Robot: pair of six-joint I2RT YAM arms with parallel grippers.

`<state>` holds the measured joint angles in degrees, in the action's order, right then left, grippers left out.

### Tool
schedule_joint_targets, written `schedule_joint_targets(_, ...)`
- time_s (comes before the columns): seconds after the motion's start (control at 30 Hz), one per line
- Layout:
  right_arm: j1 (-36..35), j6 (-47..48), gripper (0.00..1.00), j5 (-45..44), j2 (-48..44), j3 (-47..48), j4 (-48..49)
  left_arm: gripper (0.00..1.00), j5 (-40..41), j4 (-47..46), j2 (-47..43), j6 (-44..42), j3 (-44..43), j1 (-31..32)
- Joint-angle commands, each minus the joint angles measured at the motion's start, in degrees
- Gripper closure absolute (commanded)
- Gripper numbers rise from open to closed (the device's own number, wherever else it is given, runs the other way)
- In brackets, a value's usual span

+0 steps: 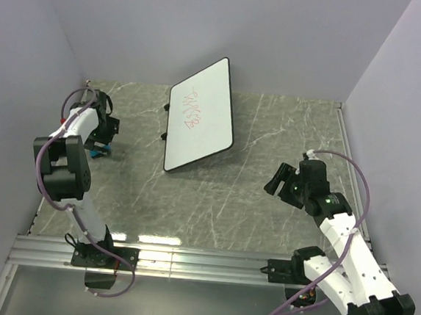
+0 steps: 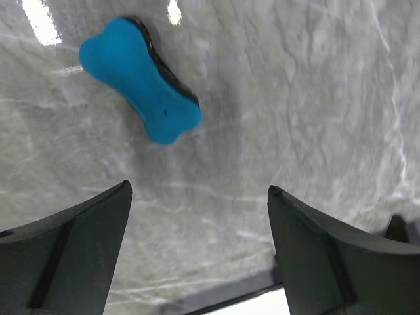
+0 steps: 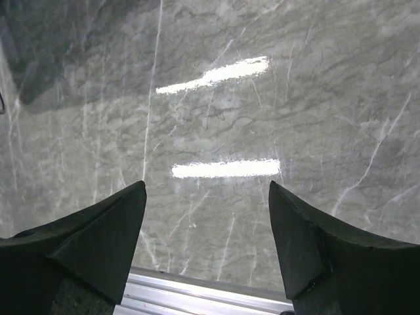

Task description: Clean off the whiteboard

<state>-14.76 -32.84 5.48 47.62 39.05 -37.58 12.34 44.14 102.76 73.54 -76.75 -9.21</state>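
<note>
The whiteboard point(image 1: 206, 124) lies at an angle at the back middle of the table, with red scribbles point(image 1: 191, 109) on its upper left part. The small blue bone-shaped eraser point(image 2: 141, 79), with a black underside, lies on the marble just beyond my left gripper point(image 2: 200, 193), which is open and empty. From above, the left gripper point(image 1: 99, 145) is at the table's left edge, left of the board, and only blue bits of the eraser point(image 1: 104, 149) show under it. My right gripper point(image 1: 278, 180) is open and empty over bare marble, right of the board's near corner.
An aluminium rail point(image 1: 201, 263) runs along the near edge and also shows in the right wrist view point(image 3: 197, 295). White walls close in the left, back and right sides. A dark strip with a white surface point(image 2: 262, 303) crosses the bottom of the left wrist view.
</note>
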Motion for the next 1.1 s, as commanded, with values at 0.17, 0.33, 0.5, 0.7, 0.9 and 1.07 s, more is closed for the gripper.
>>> schedule_joint_targets(0.17,-0.35,3.39,0.18,0.68,4.85,2.70,3.39,0.12,-1.00,1.12,4.73,6.44,-5.95,-3.00)
schedule_joint_targets(0.33,-0.27,4.98,0.18,-0.02,10.56,5.60,3.74,0.14,-0.12,4.72,7.36,6.71,-8.58,-3.71)
schedule_joint_targets(0.5,-0.09,5.77,0.18,-0.12,14.43,7.27,4.71,0.16,0.23,6.66,8.68,7.15,-8.94,-4.58)
schedule_joint_targets(0.7,-0.18,6.12,0.18,-0.20,18.04,9.03,5.06,0.18,-1.09,6.75,11.49,6.44,-9.99,-6.87)
schedule_joint_targets(0.9,0.09,6.21,0.18,-0.55,21.02,10.52,5.42,0.21,-1.96,7.10,13.07,5.92,-10.61,-8.36)
schedule_joint_targets(1.07,0.09,6.03,0.19,-0.73,22.43,11.75,5.15,0.46,-3.55,6.75,14.92,4.78,-11.40,-8.63)
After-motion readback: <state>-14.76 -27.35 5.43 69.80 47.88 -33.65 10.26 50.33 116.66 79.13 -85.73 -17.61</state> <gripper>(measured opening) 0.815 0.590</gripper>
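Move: The blue eraser lies about 5 cm to the left of the left hand, perhaps 1 cm back and some 6 cm below. The tilted whiteboard's middle is roughly 29 cm to that hand's right, 12 cm farther out and about level in height. From the right hand, the whiteboard is some 29 cm ahead, 26 cm left and 5 cm lower; the eraser is about 16 cm ahead, 61 cm left and 11 cm down. The left fingers come down astride the eraser and begin to close on its narrow middle, with a touch just starting; the hand goes about 5 cm left and 5 cm down, edging forward then back, turning some 15 degrees counter-clockwise as the fingers tip towards vertical. Meanwhile the open right hand eases about 5 cm forward and 3 cm down, towards the whiteboard's side of the table, touching nothing. ##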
